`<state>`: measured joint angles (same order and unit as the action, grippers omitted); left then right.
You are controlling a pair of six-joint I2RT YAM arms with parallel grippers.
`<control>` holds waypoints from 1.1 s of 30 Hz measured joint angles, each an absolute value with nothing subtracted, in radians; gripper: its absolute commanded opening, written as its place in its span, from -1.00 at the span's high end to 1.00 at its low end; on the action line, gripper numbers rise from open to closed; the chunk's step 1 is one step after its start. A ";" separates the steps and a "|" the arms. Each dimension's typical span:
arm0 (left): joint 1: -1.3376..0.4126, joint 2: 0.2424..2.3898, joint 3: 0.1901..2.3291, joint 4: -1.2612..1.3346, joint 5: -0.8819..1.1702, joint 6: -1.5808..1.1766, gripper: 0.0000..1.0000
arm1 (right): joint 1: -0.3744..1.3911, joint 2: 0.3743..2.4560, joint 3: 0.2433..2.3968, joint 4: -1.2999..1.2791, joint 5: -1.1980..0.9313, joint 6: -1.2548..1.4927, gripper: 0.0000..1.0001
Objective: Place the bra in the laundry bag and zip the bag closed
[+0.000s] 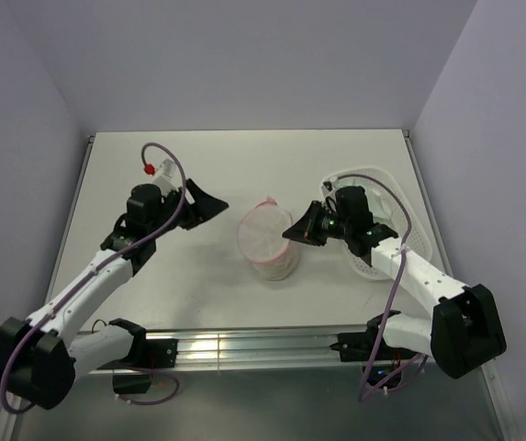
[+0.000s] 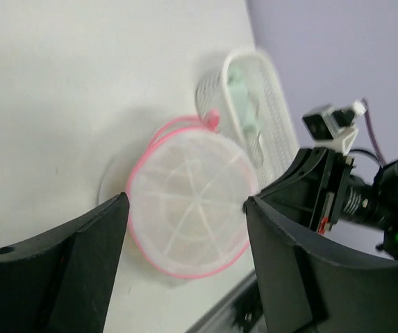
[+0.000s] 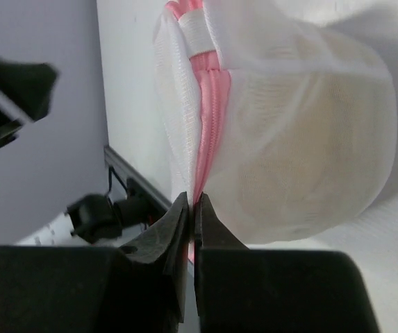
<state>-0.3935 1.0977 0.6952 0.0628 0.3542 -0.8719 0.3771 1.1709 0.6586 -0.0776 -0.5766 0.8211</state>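
The laundry bag (image 1: 264,239), a round white mesh pouch with a pink zipper rim (image 3: 212,118), stands mid-table between the arms. A pale yellowish shape, the bra (image 3: 310,173), shows dimly through the mesh in the right wrist view. My right gripper (image 1: 292,230) (image 3: 194,201) is shut on the pink zipper rim at the bag's right side. My left gripper (image 1: 209,204) (image 2: 186,201) hangs open to the left of the bag, apart from it, with nothing between its fingers (image 2: 94,236). In the left wrist view the laundry bag (image 2: 192,201) lies beyond the open jaws.
A white perforated basket (image 1: 393,188) (image 2: 271,111) sits at the right, behind the right arm, with a pale mint garment (image 2: 242,97) inside. The metal rail (image 1: 244,349) runs along the table's near edge. Purple walls close in the table on three sides.
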 measured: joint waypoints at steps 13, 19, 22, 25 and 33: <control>-0.477 0.990 0.886 -0.223 0.118 -0.767 -0.09 | 0.632 1.384 1.212 -0.316 -0.004 1.112 1.00; -0.670 1.032 0.844 -0.166 0.071 -0.776 0.15 | 0.665 1.416 1.194 -0.421 0.124 1.253 1.00; -0.735 1.082 0.801 -0.111 0.060 -0.779 0.18 | 0.665 1.416 1.159 -0.444 0.146 1.285 1.00; -0.775 1.130 0.773 -0.062 0.052 -0.778 0.22 | 0.665 1.419 1.154 -0.468 0.154 1.293 1.00; -0.827 1.198 0.710 0.128 0.056 -0.775 0.16 | 0.665 1.471 1.151 -0.467 0.140 1.291 1.00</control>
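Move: From the left hand, the laundry bag's middle lies about 13 cm right, 10 cm back and 8 cm below. From the right hand, which already pinches the bag's zip edge, that middle is about 5 cm left, 1 cm back and 5 cm below. The bag's pink tab stands roughly 8 cm ahead of the right hand and 3 cm left. The white basket's middle is some 24 cm to its right and 6 cm ahead, about 8 cm lower. Forward and left, about 8 cm net, the right hand carries the pinched zip edge, first arching up some 11 cm and then sinking nearly all the way back while turning about 30 degrees clockwise. The left hand lifts about 8 cm, then sweeps right, back and down to the bag's near side just short of the right fingertips, its gap narrowing by nearly half but still open. ##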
